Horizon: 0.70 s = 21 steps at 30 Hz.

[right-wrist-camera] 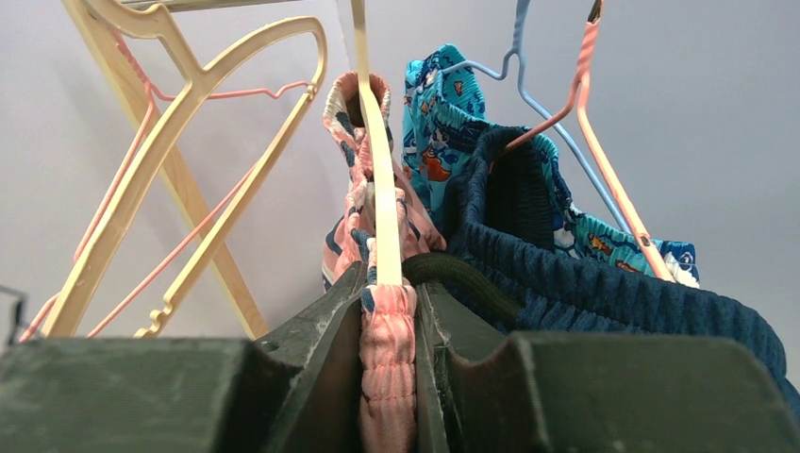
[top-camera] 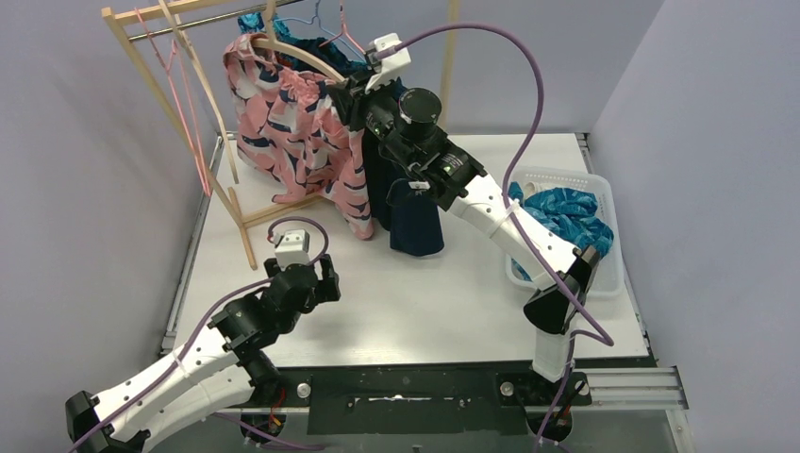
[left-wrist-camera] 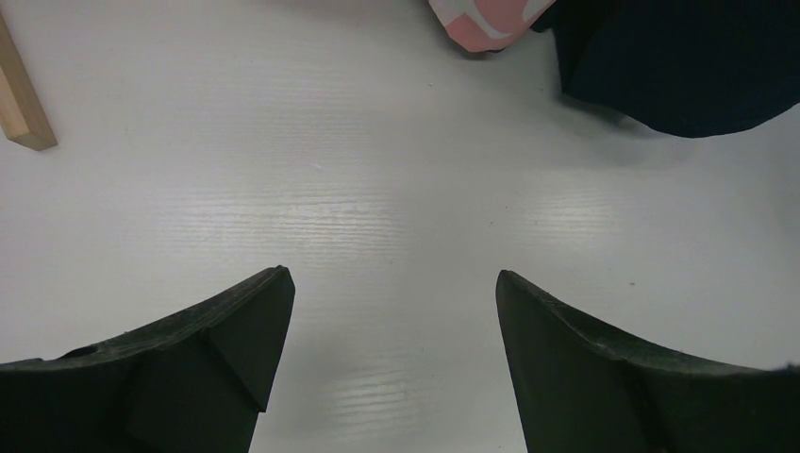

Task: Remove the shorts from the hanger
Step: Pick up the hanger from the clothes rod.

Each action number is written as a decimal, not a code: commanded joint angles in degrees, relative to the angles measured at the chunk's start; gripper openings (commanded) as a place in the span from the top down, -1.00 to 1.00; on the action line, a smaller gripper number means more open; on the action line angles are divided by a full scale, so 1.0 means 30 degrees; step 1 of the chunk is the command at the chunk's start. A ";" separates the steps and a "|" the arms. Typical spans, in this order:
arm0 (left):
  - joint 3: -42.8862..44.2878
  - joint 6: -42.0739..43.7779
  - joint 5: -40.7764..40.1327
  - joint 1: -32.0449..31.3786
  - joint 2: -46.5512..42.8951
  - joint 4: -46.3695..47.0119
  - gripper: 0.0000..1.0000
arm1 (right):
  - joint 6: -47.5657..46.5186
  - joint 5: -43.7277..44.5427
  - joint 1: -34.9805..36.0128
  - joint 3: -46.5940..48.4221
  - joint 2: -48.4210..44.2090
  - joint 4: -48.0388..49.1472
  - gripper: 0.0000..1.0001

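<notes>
The pink-and-navy floral shorts (top-camera: 297, 132) hang on a cream hanger (top-camera: 292, 49) on the wooden rack. My right gripper (top-camera: 351, 87) is up at the rack, shut on their elastic waistband (right-wrist-camera: 387, 340) where it lies over the hanger's arm (right-wrist-camera: 379, 179). The dark navy shorts (top-camera: 408, 212) hang just right of it, with the teal shark-print shorts (right-wrist-camera: 436, 123) behind on a blue hanger. The blue wave-patterned shorts (top-camera: 566, 215) lie in the basket. My left gripper (left-wrist-camera: 391, 283) is open and empty, low over the table (left-wrist-camera: 377, 189). The white shorts are out of view.
The wooden rack (top-camera: 179, 104) stands at the back left with empty pink and cream hangers (top-camera: 184, 85). A white basket (top-camera: 604, 189) sits at the right edge. One rack foot (left-wrist-camera: 21, 109) shows in the left wrist view.
</notes>
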 commanded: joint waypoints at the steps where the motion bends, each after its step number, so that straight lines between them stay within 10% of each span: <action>1: 0.0100 -0.0235 -0.0629 0.0133 -0.0462 0.0829 -0.58 | 0.0222 -0.0182 0.0257 0.0103 -0.2677 0.5150 1.00; 14: 0.0098 -0.0221 -0.0415 0.0220 -0.0564 0.0862 -0.58 | 0.0375 -0.1949 0.0051 -0.3254 -0.3431 0.1789 1.00; 21: 0.0071 -0.0124 -0.0022 0.0396 -0.0535 0.1163 -0.58 | 0.1198 -0.0774 -0.0032 -0.5779 -0.4545 0.5054 1.00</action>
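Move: The right hand already grips the near end of the loaded wooden hanger; the hanger's middle lies about 13 cm ahead, 12 cm left and 6 cm above. The pink shorts hang some 8 cm ahead, 8 cm left and 15 cm below, the navy shorts about 7 cm ahead, 8 cm right and 10 cm below. From the idle left hand the hanger's middle is roughly 28 cm ahead, 2 cm left and 40 cm up. The right hand, still gripping, draws the hanger back about 3 cm, rising slightly, then lowers it some 5 cm. ##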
